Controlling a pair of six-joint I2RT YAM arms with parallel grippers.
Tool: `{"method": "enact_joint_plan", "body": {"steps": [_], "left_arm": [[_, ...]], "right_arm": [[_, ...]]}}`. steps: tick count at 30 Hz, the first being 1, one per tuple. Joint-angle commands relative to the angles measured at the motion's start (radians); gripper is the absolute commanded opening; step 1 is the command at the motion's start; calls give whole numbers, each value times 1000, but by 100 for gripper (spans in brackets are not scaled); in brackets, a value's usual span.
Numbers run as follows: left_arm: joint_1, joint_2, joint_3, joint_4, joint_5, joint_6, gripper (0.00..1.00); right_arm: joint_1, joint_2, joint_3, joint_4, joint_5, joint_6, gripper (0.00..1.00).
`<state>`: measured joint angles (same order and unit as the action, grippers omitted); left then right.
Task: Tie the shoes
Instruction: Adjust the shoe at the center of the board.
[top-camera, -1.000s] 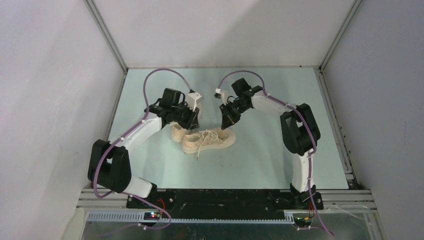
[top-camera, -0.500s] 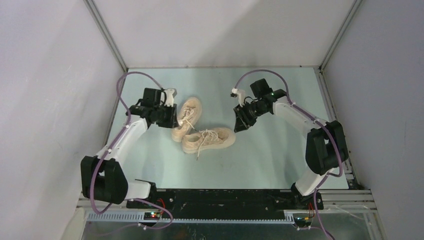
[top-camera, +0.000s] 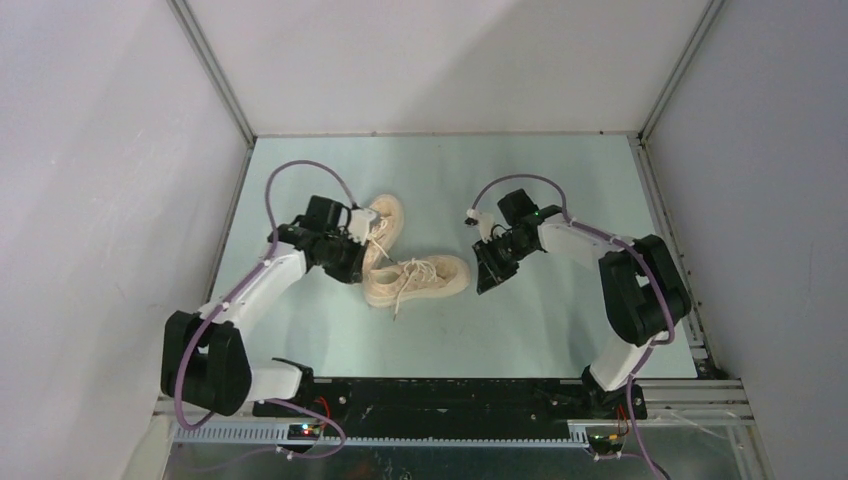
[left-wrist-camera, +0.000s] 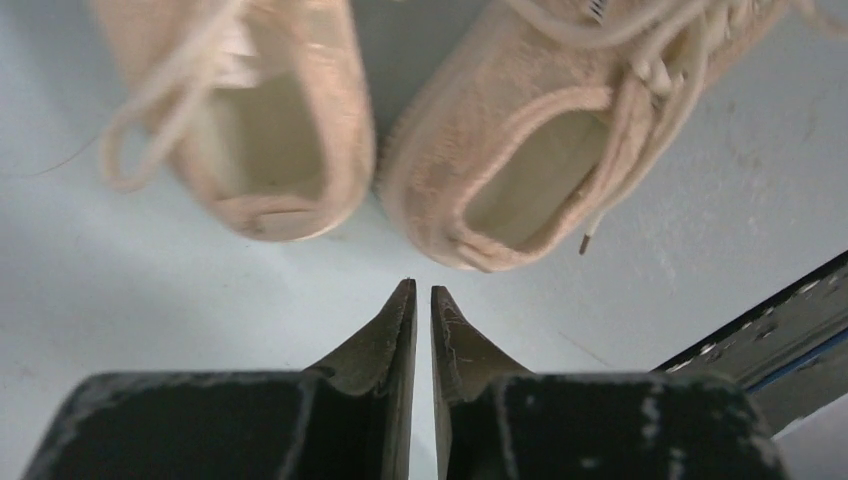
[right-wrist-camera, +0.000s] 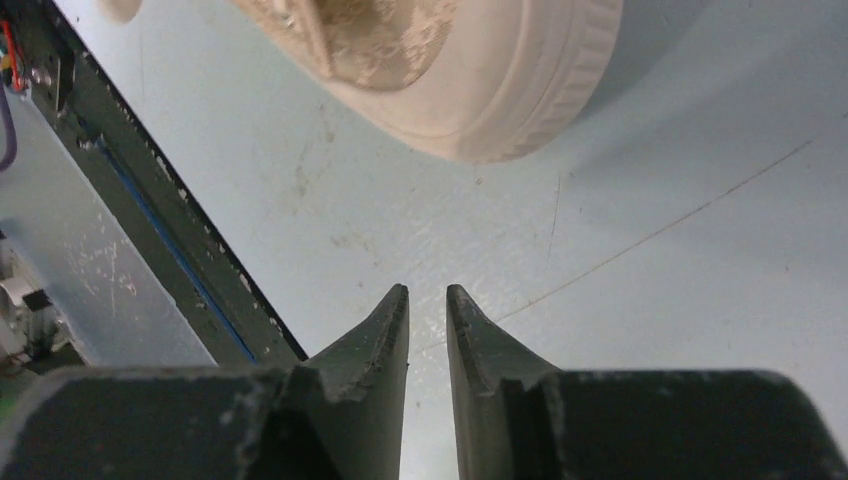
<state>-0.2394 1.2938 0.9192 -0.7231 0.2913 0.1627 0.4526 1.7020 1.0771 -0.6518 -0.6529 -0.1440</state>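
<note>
Two cream shoes lie on the pale green table. The far shoe (top-camera: 381, 224) is angled, and the near shoe (top-camera: 417, 279) lies crosswise with loose off-white laces (top-camera: 405, 285). In the left wrist view both heels face me, the far shoe (left-wrist-camera: 255, 130) on the left and the near shoe (left-wrist-camera: 520, 150) on the right, with a lace (left-wrist-camera: 640, 110) trailing beside its opening. My left gripper (top-camera: 352, 268) (left-wrist-camera: 423, 290) hovers just short of the heels, its jaws a sliver apart and empty. My right gripper (top-camera: 489, 279) (right-wrist-camera: 427, 290) sits beside the near shoe's toe (right-wrist-camera: 480, 70), narrowly open and empty.
A black rail (top-camera: 450, 395) runs along the table's near edge; it also shows as the rail (left-wrist-camera: 760, 330) in the left wrist view and the rail (right-wrist-camera: 150, 200) in the right wrist view. Grey enclosure walls (top-camera: 120, 150) border the table on three sides. Purple cables loop over both arms.
My left gripper has come away from above the far shoe and now sits low by the heels, jaws narrowed. My right gripper has drawn back from the shoes toward the near shoe's toe. The shoes stay put.
</note>
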Motion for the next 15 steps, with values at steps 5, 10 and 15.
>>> {"method": "enact_joint_plan", "body": {"steps": [5, 10, 15], "left_arm": [[-175, 79, 8, 56, -116, 158, 14], [-247, 145, 53, 53, -66, 205, 15], [-322, 161, 94, 61, 10, 190, 15]], "right_arm": [[36, 100, 37, 142, 5, 97, 22], [42, 127, 63, 170, 38, 100, 21], [8, 139, 111, 133, 26, 60, 21]]}}
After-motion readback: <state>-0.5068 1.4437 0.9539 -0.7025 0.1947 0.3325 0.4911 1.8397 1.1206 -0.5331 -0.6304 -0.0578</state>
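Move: The centre shoe lies crosswise, toe to the right. From the left hand its middle is about 13 cm to the right and level fore and aft, some 6 cm lower, with the heel only a couple of centimetres off the fingertips. The other shoe's middle is roughly 10 cm ahead and 5 cm right of the left hand. From the right hand, the centre shoe's middle lies about 13 cm left, 2 cm ahead and 3 cm lower. The left hand, fingers nearly shut, sweeps about 5 cm to the right and 3 cm down, drifting slightly back as it turns some 20 degrees clockwise, so that its fingertips come against the centre shoe's heel and push it rightward. From the toe end the right hand, also nearly closed, sinks about 3 cm while easing left, then reaches a little forward, bringing its fingertips right up to the toe as if to square the shoe between both hands. ##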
